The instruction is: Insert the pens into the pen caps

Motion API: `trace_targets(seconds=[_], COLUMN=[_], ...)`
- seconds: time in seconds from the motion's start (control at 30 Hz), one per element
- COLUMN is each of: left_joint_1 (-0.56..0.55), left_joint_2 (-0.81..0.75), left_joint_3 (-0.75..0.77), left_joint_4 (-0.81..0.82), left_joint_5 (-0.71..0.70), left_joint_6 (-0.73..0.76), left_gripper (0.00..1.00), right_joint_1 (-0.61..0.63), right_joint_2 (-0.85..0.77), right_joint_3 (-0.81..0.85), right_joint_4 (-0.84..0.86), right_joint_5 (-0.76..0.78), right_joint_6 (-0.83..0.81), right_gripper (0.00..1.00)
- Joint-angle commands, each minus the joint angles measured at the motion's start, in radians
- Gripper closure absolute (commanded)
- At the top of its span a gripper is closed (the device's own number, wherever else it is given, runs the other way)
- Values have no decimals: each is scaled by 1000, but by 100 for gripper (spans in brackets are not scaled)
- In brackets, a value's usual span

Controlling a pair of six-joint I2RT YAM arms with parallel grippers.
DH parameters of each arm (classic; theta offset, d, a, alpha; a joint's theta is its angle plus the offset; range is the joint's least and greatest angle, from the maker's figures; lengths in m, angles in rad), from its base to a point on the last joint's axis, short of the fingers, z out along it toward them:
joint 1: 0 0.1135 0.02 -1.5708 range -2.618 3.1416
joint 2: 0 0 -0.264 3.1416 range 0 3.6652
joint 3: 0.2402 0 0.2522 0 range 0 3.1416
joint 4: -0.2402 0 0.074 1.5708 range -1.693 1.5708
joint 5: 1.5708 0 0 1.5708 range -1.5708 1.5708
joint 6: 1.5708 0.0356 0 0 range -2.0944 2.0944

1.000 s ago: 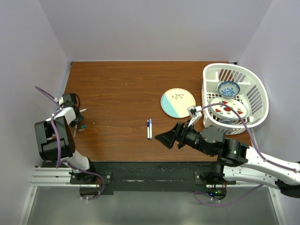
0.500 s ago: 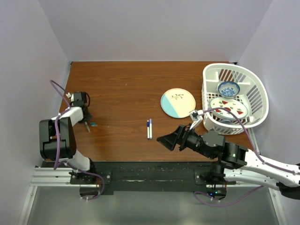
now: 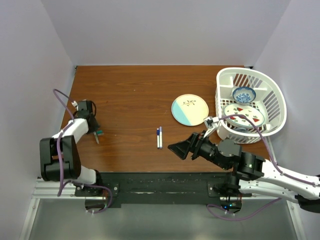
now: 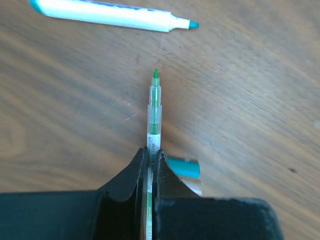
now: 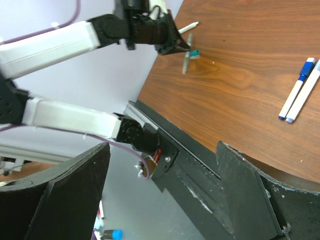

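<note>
My left gripper is shut on a thin pen with a green tip, low over the table's left side. The pen's tip points away from the fingers, just above the wood. A teal pen cap lies on the table beside the right finger. Another white pen, uncapped with a teal tip, lies beyond. Two more pens lie side by side mid-table, one with a dark blue cap. My right gripper hovers open to their right, holding nothing.
A pale plate sits right of centre. A white basket holding a bowl and a plate stands at the right edge. Walls close in the left, right and back sides. The black mounting rail runs along the near edge.
My left gripper has closed on the green-tipped pen and shifted slightly toward the table's middle. The right gripper has drifted a little.
</note>
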Motion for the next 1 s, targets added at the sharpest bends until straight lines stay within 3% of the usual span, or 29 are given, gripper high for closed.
trace_targets(seconds=[0.0,0.23,0.37,0.47,0.57,0.77,0.97], left_joint_1=[-4,-4,-4,-4,-4,-24,-53], left_joint_2=[-137,-333,-424,-499,-574,-676,-774], left_joint_3=[21,63,31,-34,-155,-303,-406], left_joint_4=[-23,-15,101,236,490,773,1006], left_joint_5=[-22,150,546,784,939,1093,1130], left_joint_6=[-18,-9,-21,-119,-272,-547,-728], left_gripper=[100,100,100,100,100,100,100], right_joint_1=[2,0,0,-14,-50,-133,-150], right_joint_2=[58,184,302,397,469,562,655], right_joint_3=[15,12,63,105,135,161,193], right_joint_4=[68,196,274,308,361,462,565], right_joint_5=[30,9,-60,-112,-160,-269,-296], right_joint_6=[-62,-159,-262,-274,-268,-216,-220], right_gripper=[9,11,10,10,10,10,10])
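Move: The left hand already holds the green pen just off the table; the open right gripper it is headed for is some 38 cm to its right, 19 cm nearer the bases and 25 cm higher. The teal cap lies about 3 cm to the left hand's right and level with it, the white marker 8 cm ahead and 6 cm left, both 2 cm below. From the right hand, the green pen is 19 cm ahead, 38 cm left and 25 cm down; the finished pens are 15 cm ahead, 5 cm left and 27 cm down. The left hand keeps its pinch on the green pen and lifts it about 22 cm, straight up at first and then sweeping some 19 cm right towards the other gripper, easing slightly back late on while the wrist swings the fingers from pointing down to level, forward and right. The right hand, fingers staying wide open, comes to meet it, going left and down over the finished pens and then left and forward, with only a slight wrist turn, and stops short of touching the pen. ##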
